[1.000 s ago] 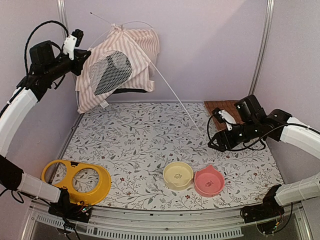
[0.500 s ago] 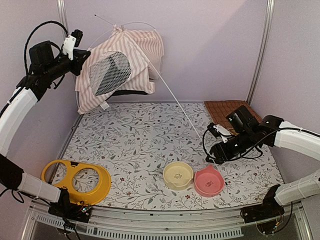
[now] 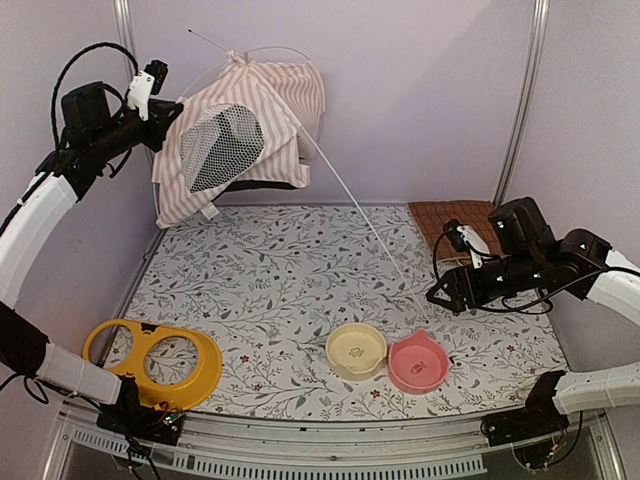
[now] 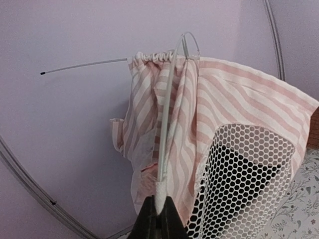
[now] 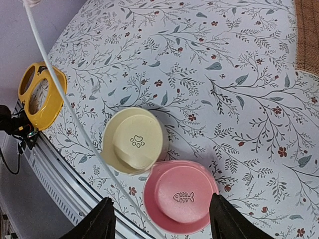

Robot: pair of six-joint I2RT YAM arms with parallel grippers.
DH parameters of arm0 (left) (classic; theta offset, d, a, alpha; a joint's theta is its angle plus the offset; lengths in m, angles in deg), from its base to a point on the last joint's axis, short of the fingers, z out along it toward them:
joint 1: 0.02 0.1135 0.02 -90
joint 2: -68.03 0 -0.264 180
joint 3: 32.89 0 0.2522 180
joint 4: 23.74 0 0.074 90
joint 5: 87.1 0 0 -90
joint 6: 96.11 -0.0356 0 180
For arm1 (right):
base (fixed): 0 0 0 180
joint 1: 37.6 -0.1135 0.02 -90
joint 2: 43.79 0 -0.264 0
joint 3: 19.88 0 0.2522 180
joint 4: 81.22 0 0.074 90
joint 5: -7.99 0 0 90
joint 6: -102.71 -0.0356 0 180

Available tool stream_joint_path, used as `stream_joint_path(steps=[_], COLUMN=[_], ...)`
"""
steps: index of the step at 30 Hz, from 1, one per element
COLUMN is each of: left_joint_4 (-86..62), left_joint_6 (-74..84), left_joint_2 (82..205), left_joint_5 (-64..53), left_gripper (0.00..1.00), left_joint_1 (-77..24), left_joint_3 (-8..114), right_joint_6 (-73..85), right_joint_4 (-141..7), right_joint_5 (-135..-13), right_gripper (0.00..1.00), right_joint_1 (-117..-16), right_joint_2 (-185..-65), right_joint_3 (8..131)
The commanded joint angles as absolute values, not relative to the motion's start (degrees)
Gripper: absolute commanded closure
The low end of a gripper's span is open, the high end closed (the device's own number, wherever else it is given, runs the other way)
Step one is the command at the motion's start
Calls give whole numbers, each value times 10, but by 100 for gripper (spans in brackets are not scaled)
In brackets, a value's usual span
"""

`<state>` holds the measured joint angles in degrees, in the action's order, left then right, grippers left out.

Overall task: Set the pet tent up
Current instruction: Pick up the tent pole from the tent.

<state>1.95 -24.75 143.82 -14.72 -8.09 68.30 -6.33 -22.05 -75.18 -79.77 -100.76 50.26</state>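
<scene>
The pet tent [image 3: 240,120] hangs bunched in the air at the back left, pink-and-white stripes with a white mesh panel [image 4: 249,174]. My left gripper [image 3: 168,108] is shut on the white end of one thin pole [image 4: 167,144] at the tent's edge [image 4: 159,211]. Another thin pole [image 3: 360,210] slants from the tent down toward my right gripper [image 3: 445,292]. In the right wrist view that pole [image 5: 65,99] crosses between the wide-open jaws [image 5: 160,199], close to the left finger and not pinched.
A cream bowl [image 3: 356,350] and a pink bowl [image 3: 418,362] sit side by side near the front, right below my right gripper. A yellow two-hole bowl stand [image 3: 152,362] lies front left. A brown quilted mat [image 3: 450,222] lies at the back right by the wall.
My right gripper dipped left toward the bowls, then drew back to the right and a little up. The tent swayed slightly. The left gripper stayed shut in place.
</scene>
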Motion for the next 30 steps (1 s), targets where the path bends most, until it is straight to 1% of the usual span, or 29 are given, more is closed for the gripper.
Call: stream_joint_path(steps=[1,4,7,14,18,20,22,24,25,30], left_joint_4=[-16,-17,-17,-17,-18,-17,-16,-14,-11,15], left_joint_6=[-237,-235,-234,-234,-235,-235,-234,-233,-233,-233], left_joint_2=[1441,1443,1444,1446,1448,1449,1450,1452,1454,1467], left_joint_5=[-159,-161,-162,-164,-165,-166,-170,-183,-195,-272], left_gripper=[100,100,100,100,100,100,100,100,100,100], left_joint_1=[-74,-74,-73,-74,-74,-73,-74,-73,-73,-74], left_joint_3=[710,709,708,711,712,712,713,714,715,727], right_joint_6=[-51,-52,-56,-61,-60,-60,-56,-52,-50,-36], right_joint_4=[-210,-208,-203,-180,-175,-173,-178,-190,-199,-252], right_joint_5=[-699,-707,-717,-737,-727,-719,-711,-694,-683,-640], right_gripper=[36,37,37,49,60,69,79,97,100,100], right_joint_1=[-831,-858,-861,-862,-862,-862,-865,-869,-872,-882], right_joint_2=[-1030,-1040,-1043,-1053,-1054,-1055,-1057,-1058,-1059,-1066], right_joint_3=[496,488,482,469,464,464,465,468,471,497])
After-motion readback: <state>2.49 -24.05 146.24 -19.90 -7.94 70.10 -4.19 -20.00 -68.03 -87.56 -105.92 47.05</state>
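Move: From the open right hand, the free lower stretch of the tent pole passes about 4 cm back, 2 cm left and 5 cm below. The pink bowl stands some 20 cm beneath, about 3 cm left and level fore and aft; the cream bowl is roughly 16 cm left, 2 cm farther out, at the same depth. From the left hand, that stretch lies about 25 cm back, 47 cm right and 31 cm lower. The right hand draws back and down about 5 cm each, drifting 3 cm left, and pinches the tent pole. ##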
